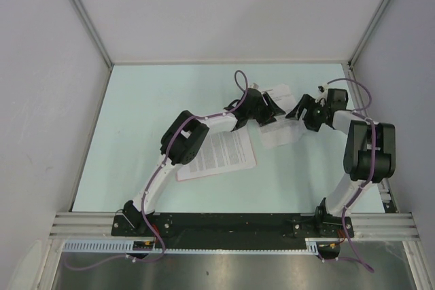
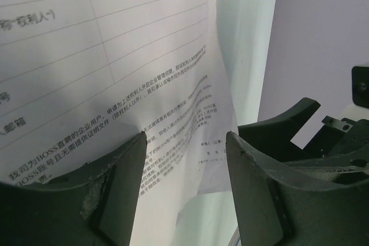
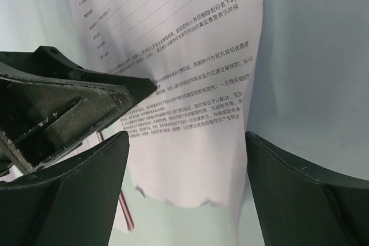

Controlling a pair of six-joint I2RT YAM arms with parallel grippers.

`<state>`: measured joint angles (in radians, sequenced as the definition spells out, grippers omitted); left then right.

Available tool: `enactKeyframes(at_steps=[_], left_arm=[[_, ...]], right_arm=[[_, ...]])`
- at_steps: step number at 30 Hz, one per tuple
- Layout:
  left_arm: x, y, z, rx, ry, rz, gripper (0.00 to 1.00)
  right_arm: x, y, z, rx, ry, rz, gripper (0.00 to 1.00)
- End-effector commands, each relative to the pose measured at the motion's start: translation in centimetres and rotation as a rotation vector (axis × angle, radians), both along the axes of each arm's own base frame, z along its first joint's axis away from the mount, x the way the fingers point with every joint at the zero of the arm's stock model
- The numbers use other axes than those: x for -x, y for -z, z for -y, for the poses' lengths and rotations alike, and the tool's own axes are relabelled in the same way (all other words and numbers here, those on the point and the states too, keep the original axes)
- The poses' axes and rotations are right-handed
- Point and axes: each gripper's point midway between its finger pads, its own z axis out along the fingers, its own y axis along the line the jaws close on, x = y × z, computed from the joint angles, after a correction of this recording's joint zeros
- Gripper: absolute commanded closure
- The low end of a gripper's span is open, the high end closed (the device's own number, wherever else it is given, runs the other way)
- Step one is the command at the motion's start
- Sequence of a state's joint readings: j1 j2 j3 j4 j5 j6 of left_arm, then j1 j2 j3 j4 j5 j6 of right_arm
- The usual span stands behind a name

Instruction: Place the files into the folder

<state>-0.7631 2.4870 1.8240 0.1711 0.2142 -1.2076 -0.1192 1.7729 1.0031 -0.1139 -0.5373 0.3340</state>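
Two white files printed with black text show. One file point(image 1: 219, 154) lies flat on the table beside the left arm. The other file point(image 1: 282, 135) point(image 2: 115, 73) point(image 3: 190, 84) lies between the two grippers, its near edge wavy and one corner curled. My left gripper point(image 1: 270, 111) point(image 2: 184, 185) is open with that sheet's edge between its fingers, not pinched. From the opposite side my right gripper point(image 1: 300, 113) point(image 3: 187, 191) faces it, open over the same sheet. A thin pink strip, seemingly the folder's edge point(image 3: 124, 214), peeks out at the sheet's side; the rest is hidden.
The pale green table point(image 1: 136, 113) is boxed in by grey walls on the left, back and right. The two grippers' fingers nearly meet right of mid-table, towards the back. An aluminium rail point(image 1: 231, 225) carrying both arm bases runs along the near edge.
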Motion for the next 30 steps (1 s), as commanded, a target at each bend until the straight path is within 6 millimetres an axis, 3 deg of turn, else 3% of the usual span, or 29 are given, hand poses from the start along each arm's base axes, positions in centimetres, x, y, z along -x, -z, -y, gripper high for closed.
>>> enactKeyframes(at_steps=[1, 9, 12, 13, 15, 16, 18, 20, 21, 22, 23, 24, 25, 27, 28, 30], left_arm=[[1.0, 2.5, -0.9, -0.046, 0.005, -0.067, 0.36], [1.1, 2.6, -0.7, -0.036, 0.011, -0.073, 0.36], [1.1, 2.6, -0.7, -0.035, 0.013, -0.071, 0.36], [1.2, 2.7, -0.6, -0.037, 0.015, -0.071, 0.36], [1.3, 2.5, -0.6, -0.034, 0.028, -0.059, 0.36], [1.4, 2.3, -0.5, -0.036, 0.038, -0.053, 0.35], [1.8, 1.1, -0.2, -0.034, 0.096, 0.001, 0.32], [1.8, -0.8, -0.1, -0.036, 0.149, 0.082, 0.28], [1.9, -3.4, 0.0, -0.014, 0.176, 0.128, 0.22], [2.0, -4.6, -0.3, -0.022, 0.194, 0.150, 0.20], [1.8, -6.4, -0.5, -0.041, 0.223, 0.216, 0.18], [1.8, -10.3, -0.9, -0.034, 0.235, 0.280, 0.14], [2.1, -11.1, -1.8, -0.072, 0.251, 0.278, 0.13], [2.4, -15.0, -3.3, -0.098, 0.278, 0.373, 0.12], [2.8, -18.9, -5.2, -0.105, 0.262, 0.415, 0.12], [3.2, -20.1, -8.6, -0.168, 0.243, 0.449, 0.12]], right_arm=[[0.8, -1.7, 0.6, -0.106, 0.059, 0.009, 0.16], [2.7, -0.2, 1.7, -0.062, 0.176, 0.010, 0.18], [3.5, 0.4, 1.6, -0.060, 0.238, 0.031, 0.29], [3.1, 0.2, 1.8, -0.050, 0.260, 0.066, 0.38], [3.3, 0.8, 1.4, -0.033, 0.277, 0.073, 0.44], [2.7, 0.7, 1.7, -0.011, 0.296, 0.098, 0.53], [2.2, 0.3, 1.8, 0.022, 0.294, 0.139, 0.63], [1.4, -0.6, 2.8, 0.064, 0.324, 0.193, 0.83], [0.7, -1.9, 3.0, 0.081, 0.317, 0.241, 0.87], [0.6, -2.4, 3.3, 0.096, 0.314, 0.243, 0.97], [0.5, -2.9, 3.5, 0.112, 0.310, 0.248, 1.00], [0.2, -4.5, 3.8, 0.133, 0.310, 0.281, 1.00], [0.1, -5.4, 3.8, 0.168, 0.274, 0.295, 1.00], [0.1, -7.5, 3.1, 0.192, 0.231, 0.331, 1.00], [0.3, -9.7, 2.7, 0.213, 0.201, 0.370, 1.00], [0.9, -12.2, 1.5, 0.216, 0.153, 0.419, 1.00]])
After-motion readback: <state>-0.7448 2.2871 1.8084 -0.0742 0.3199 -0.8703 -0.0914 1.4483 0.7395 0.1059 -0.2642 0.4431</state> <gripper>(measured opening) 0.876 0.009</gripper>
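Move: The loose file's middle lies about 8 cm left of the right hand, 2 cm back and 3 cm below; its right edge passes close by that hand. The filled folder is some 33 cm to the right hand's left and 17 cm back, slightly below. From the left hand, already over the file, its middle is about 1 cm to the right, level fore and aft, and 3 cm below. The right hand draws back 5 cm, pinches the file's right edge, lifts 7 cm; the left rises, opening. ##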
